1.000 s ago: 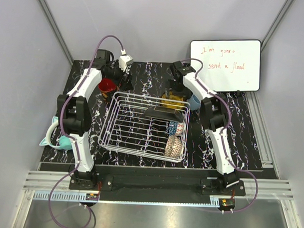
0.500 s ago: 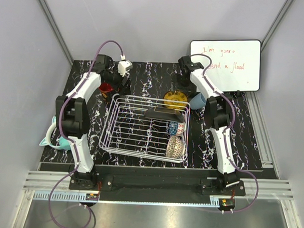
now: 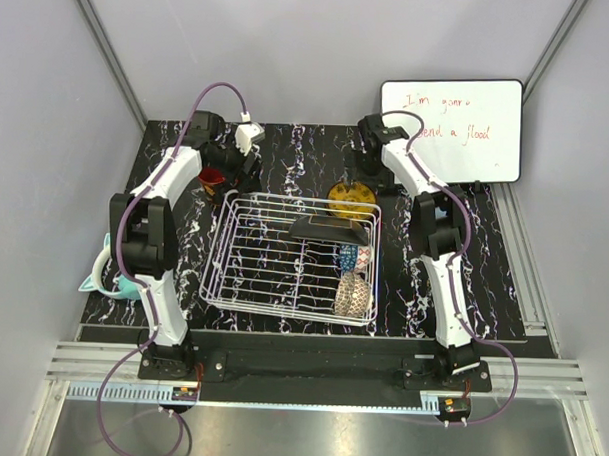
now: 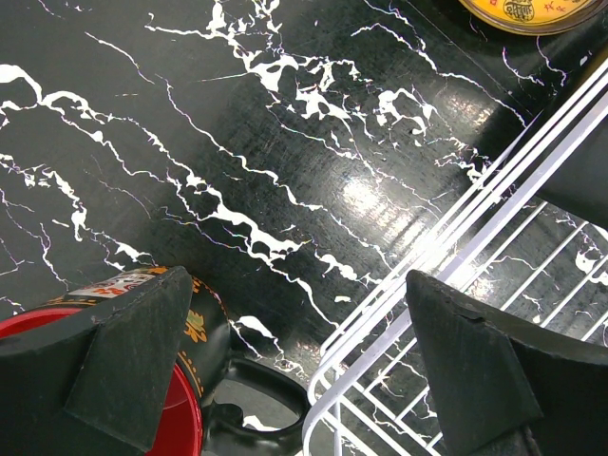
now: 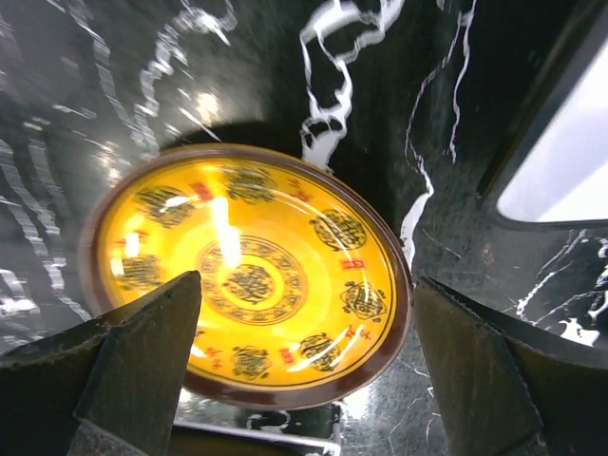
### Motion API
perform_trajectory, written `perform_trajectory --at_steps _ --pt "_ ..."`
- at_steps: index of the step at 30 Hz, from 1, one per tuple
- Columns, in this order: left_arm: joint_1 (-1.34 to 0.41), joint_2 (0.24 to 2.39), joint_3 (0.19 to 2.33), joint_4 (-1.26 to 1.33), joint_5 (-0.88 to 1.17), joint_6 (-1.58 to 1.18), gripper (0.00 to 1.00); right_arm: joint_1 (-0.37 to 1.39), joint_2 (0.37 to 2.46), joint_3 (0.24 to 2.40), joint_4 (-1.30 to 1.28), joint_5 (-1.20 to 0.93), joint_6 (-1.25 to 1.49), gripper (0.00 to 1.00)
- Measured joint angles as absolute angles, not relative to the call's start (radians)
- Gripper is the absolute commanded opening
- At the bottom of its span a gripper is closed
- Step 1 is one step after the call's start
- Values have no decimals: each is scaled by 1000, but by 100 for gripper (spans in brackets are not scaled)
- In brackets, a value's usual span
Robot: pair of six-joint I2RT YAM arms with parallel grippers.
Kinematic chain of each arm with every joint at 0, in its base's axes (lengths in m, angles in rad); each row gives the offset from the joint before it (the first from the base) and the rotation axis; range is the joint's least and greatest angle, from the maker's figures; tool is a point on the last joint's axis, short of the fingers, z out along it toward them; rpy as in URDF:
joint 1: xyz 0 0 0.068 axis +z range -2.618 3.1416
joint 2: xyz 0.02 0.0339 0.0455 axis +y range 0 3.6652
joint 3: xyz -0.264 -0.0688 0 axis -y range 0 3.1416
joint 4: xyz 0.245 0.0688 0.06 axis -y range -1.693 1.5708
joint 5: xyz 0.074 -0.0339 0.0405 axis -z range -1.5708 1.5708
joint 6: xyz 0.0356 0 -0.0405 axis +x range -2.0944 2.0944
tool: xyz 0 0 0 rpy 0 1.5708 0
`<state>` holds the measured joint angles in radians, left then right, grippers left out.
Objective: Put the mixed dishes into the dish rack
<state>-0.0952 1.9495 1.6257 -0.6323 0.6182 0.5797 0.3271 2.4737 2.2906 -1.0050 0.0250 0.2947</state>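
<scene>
The white wire dish rack (image 3: 246,248) stands mid-table and holds a dark saucer (image 3: 329,229), a blue bowl (image 3: 352,257) and a beige-brown bowl (image 3: 352,295). Behind its far right corner lies the yellow patterned plate (image 3: 351,198) (image 5: 247,285), flat on the table. My right gripper (image 3: 367,168) (image 5: 309,380) hovers over it, open and empty. The red mug (image 3: 212,177) (image 4: 180,404), black outside with a black handle, stands beside the rack's far left corner (image 4: 427,313). My left gripper (image 3: 237,158) (image 4: 304,380) is open above the gap between mug and rack.
A whiteboard (image 3: 450,128) with red writing leans at the far right, close to the right arm. Teal rounded objects (image 3: 118,272) sit at the table's left edge. The yellow plate (image 4: 537,11) also shows at the top of the left wrist view.
The right arm has shifted slightly right, showing more of the yellow plate. The left gripper has barely moved. Both stay open.
</scene>
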Motion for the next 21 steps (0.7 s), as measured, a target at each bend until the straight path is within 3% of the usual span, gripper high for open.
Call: perform_trajectory --at_steps 10,21 --pt "-95 1950 1626 -635 619 579 99 314 2411 2088 -948 12 285 98" --pt "-95 1950 1629 -640 616 584 99 260 2285 1848 -777 -168 358 53"
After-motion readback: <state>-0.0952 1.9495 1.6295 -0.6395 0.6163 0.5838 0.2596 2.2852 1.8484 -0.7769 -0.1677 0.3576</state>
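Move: The yellow plate's middle lies about 3 cm left of the right hand, 2 cm back and 3 cm below. The black plate standing in the rack is some 9 cm back and 8 cm left; the rack's middle is roughly 15 cm back and 16 cm left. From the left hand the yellow plate is about 21 cm right, 3 cm back and 11 cm below. The right hand draws back about 4 cm, sinking first, then tilts and part-closes around the yellow plate's right rim. ##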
